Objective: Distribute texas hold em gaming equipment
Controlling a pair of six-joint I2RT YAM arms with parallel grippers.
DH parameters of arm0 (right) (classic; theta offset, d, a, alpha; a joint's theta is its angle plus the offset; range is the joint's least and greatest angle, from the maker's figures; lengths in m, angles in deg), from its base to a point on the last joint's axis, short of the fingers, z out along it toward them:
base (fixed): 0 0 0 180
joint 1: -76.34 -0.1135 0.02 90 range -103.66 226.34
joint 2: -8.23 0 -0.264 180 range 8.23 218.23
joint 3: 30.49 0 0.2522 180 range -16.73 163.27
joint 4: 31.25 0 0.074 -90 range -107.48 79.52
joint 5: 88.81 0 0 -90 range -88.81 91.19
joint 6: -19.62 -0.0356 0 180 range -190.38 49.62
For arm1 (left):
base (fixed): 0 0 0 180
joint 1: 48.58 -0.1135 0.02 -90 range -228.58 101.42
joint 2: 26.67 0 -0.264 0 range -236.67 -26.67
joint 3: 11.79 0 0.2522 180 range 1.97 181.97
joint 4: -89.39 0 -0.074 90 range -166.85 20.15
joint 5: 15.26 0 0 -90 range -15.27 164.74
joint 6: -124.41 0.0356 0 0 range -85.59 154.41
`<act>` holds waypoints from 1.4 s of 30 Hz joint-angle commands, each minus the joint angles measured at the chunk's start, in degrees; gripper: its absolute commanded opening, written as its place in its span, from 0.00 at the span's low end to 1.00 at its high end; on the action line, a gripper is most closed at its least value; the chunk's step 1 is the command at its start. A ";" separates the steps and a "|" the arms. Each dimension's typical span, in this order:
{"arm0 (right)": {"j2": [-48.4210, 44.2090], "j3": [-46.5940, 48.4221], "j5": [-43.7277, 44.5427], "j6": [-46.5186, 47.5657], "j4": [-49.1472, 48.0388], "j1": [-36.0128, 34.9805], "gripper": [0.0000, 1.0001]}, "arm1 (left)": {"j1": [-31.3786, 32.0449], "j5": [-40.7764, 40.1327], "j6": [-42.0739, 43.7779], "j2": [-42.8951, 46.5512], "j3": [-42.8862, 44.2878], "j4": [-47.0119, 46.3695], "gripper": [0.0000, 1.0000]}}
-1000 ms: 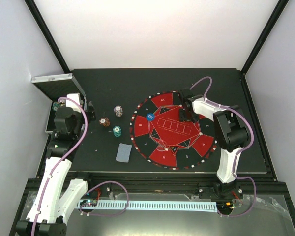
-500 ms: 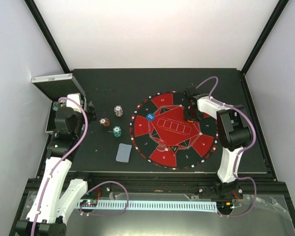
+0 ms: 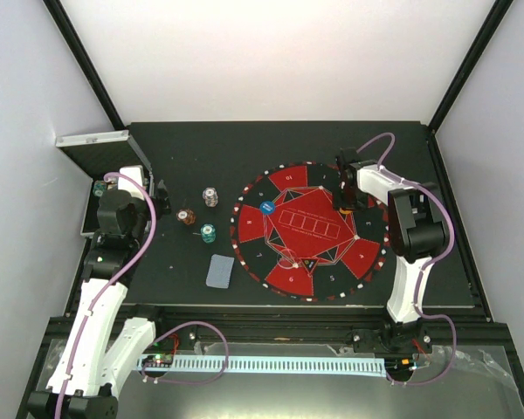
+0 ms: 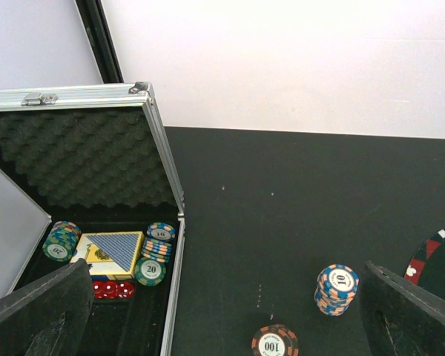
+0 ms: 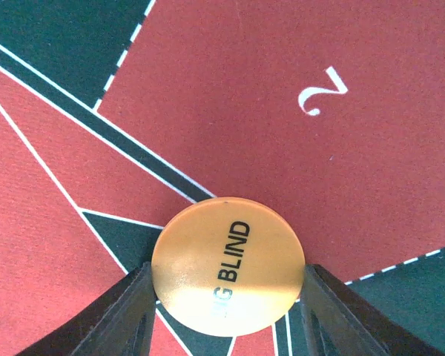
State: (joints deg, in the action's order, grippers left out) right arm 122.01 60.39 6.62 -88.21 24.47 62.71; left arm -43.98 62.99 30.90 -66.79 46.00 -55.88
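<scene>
In the right wrist view my right gripper [image 5: 228, 273] is shut on an orange "BIG BLIND" button disc [image 5: 228, 259], one finger on each edge, just above the red sector marked 2 of the round mat [image 5: 282, 111]. From above, that gripper [image 3: 345, 199] hangs over the mat's upper right part [image 3: 310, 229]. A blue button disc [image 3: 266, 208] lies on the mat's left side. Three chip stacks [image 3: 210, 195] [image 3: 187, 216] [image 3: 209, 233] and grey-blue cards [image 3: 219, 271] sit left of the mat. My left gripper [image 4: 228, 278] stands open and empty near the chip stacks [image 4: 335, 289] [image 4: 274, 343].
The open silver case [image 4: 159, 141] with black foam stands at the far left. Inside it are more chips [image 4: 150, 256], a card deck [image 4: 115, 251] and red dice [image 4: 113, 289]. The table's black frame runs along its edges.
My right gripper has carried the orange disc to the right, from the mat's upper middle toward its right sector. The left arm has not moved.
</scene>
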 commanded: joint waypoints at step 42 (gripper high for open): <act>-35.45 -15.56 -19.82 0.22 -8.42 -0.05 0.95 | 1.43 4.85 -10.43 -26.67 9.82 12.32 0.98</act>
State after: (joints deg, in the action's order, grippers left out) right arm 87.41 47.30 -8.94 -85.93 19.01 63.17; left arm -42.71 65.00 25.81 -85.41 50.00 -50.92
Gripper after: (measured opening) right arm 0.948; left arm 0.989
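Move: Between the right hand's pads sits the big blind button, flat on the mat; the small blind button lies about 20 cm to that hand's left, level with it, and the black triangle some 14 cm back and 9 cm left. From the raised left hand, the orange chip stack is roughly 8 cm ahead, 2 cm right and 26 cm below. The blue stack stands 13 cm ahead and 8 cm right, the teal one 3 cm ahead and 8 cm right. Opening its fingers wide lets the right hand release the big blind button; it then lifts about 16 cm off the mat, drawing back and left some 4 cm, the fingertips swinging forward and the hand rolling left side up. Near the end the open left hand sets off, dropping some 8 cm and easing forward towards the orange stack while its fingers tip down about 20 degrees. ##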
